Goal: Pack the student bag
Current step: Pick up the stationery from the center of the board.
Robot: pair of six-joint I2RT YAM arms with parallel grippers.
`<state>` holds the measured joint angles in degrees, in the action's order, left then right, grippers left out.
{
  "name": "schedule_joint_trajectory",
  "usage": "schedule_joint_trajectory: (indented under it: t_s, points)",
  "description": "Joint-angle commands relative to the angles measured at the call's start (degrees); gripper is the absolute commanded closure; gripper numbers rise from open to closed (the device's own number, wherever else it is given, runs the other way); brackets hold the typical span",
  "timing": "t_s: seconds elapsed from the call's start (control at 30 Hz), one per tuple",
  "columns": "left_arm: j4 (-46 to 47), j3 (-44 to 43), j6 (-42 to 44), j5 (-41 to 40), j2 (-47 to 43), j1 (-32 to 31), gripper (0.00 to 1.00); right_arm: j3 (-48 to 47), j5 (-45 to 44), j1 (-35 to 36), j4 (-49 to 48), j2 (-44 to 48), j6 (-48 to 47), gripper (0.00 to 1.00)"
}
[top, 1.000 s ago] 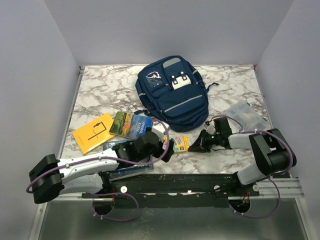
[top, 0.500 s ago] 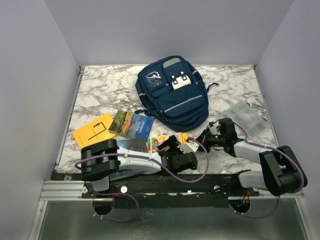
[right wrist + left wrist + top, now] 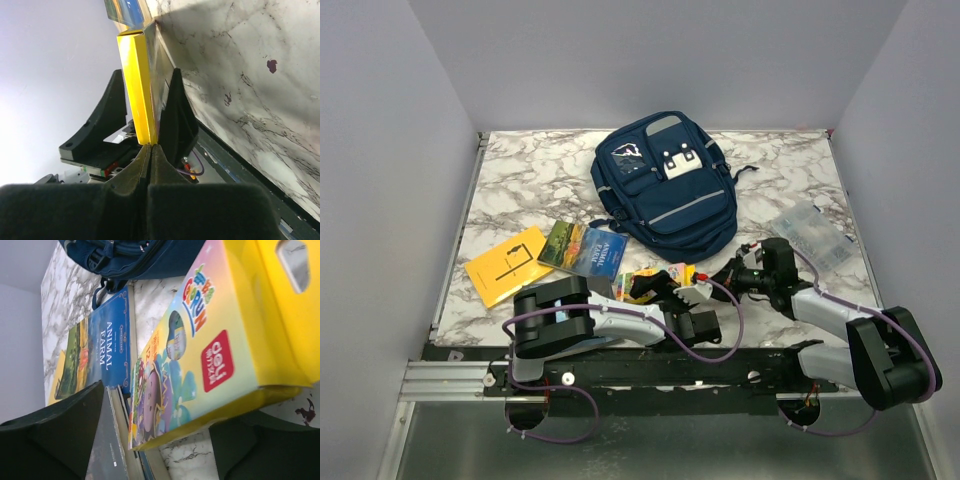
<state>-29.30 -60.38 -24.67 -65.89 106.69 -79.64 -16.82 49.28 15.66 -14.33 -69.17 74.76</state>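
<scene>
The student bag (image 3: 665, 185), navy with grey stripes and white clips, lies at the back centre, zipped. A yellow crayon box (image 3: 663, 282) with a colourful front is held up off the marble in front of it. My left gripper (image 3: 667, 290) is open and straddles the crayon box (image 3: 215, 340). In the left wrist view, the left gripper (image 3: 160, 412) has one finger by the box's yellow edge and the other standing off from it. My right gripper (image 3: 728, 275) is shut, and in the right wrist view its (image 3: 150, 146) tips touch the end of the crayon box (image 3: 137, 90).
An "Animal Farm" book (image 3: 583, 248) and a yellow booklet (image 3: 508, 263) lie left of the box. A dark notebook (image 3: 107, 440) sits under my left finger. A clear plastic case (image 3: 812, 232) lies right of the bag. The near table edge is just behind both wrists.
My left arm came down a little by the crayon box and its jaws have narrowed a little. My right gripper stayed shut and rose.
</scene>
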Motion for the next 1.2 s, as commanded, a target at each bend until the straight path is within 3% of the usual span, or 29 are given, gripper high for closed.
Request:
schedule_joint_trajectory:
  t_s: [0.0, 0.2, 0.3, 0.47, 0.57, 0.67, 0.83, 0.93, 1.03, 1.1, 1.17]
  points:
    - [-3.75, -0.96, -2.93, -4.52, -1.02, -0.25, 0.33, -0.38, 0.03, 0.15, 1.73, 2.02, -0.23, 0.99]
    - [-3.65, -0.48, -2.36, -2.78, -3.19, -0.18, 0.63, -3.62, -1.85, 0.16, 9.43, 5.23, -6.53, 0.99]
    - [-3.63, -0.9, -1.64, -1.61, -3.87, -0.25, 0.67, -7.76, -4.23, 0.16, 17.61, 6.43, -11.72, 0.96]
    - [-3.41, -1.64, -0.29, 4.17, -7.49, 0.04, 0.74, -19.48, -14.79, 0.16, 33.86, 8.42, -24.75, 0.68]
    - [-3.4, -2.99, 2.76, 11.31, -12.41, 1.28, 0.79, -27.15, -23.86, 0.08, 41.01, 8.57, -31.89, 0.56]
    - [-2.91, -4.05, 5.56, 20.62, -20.2, 3.82, 0.8, -32.63, -29.8, -0.09, 44.28, 7.73, -37.94, 0.5]
    - [-1.5, -3.58, 7.79, 45.51, -32.3, 14.77, 0.8, -37.74, -33.47, -1.37, 45.67, 6.61, -43.38, 0.45]
    - [0.12, -2.18, 8.47, 64.27, -38.62, 24.24, 0.8, -37.88, -28.95, -2.33, 43.25, 7.33, -45.24, 0.39]
    - [4.67, 0.81, 8.13, 87.37, -43.56, 33.43, 0.8, -34.18, -7.89, -2.39, 33.94, 7.03, -46.95, 0.37]
    - [9.11, 3.12, 7.06, 98.53, -45.41, 37.13, 0.8, -31.07, 7.38, -2.23, 26.02, 5.15, -44.67, 0.36]
    - [13.07, 4.8, 5.25, 106.48, -46.34, 39.4, 0.8, -27.73, 14.74, -1.46, 17.18, 4.48, -39.75, 0.34]
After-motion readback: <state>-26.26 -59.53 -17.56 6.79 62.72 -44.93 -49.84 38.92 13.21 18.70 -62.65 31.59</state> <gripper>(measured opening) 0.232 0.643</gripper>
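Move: The stationery box is propped up on a slant between the hands, its raised right end at the right hand's shut fingertips. Its middle lies about 3 cm ahead of the left hand, 2 cm to its right and 1 cm above, and roughly 10 cm to the right hand's left and 2 cm below. From the left hand, the backpack is some 22 cm straight ahead, the Animal Farm book 8 cm ahead and 17 cm left, the book stack 8 cm back and 18 cm left. Almost in place at first, the left hand closes its open fingers across the box's thickness, then lifts it steeply about 17 cm, rolling left side down and tipping the fingers downward. Once the left fingers have nearly closed, the right hand opens and lets go, swinging up and forward, first also out to its right, then easing part-way back left and slightly back, its wrist turning some 45 degrees. ##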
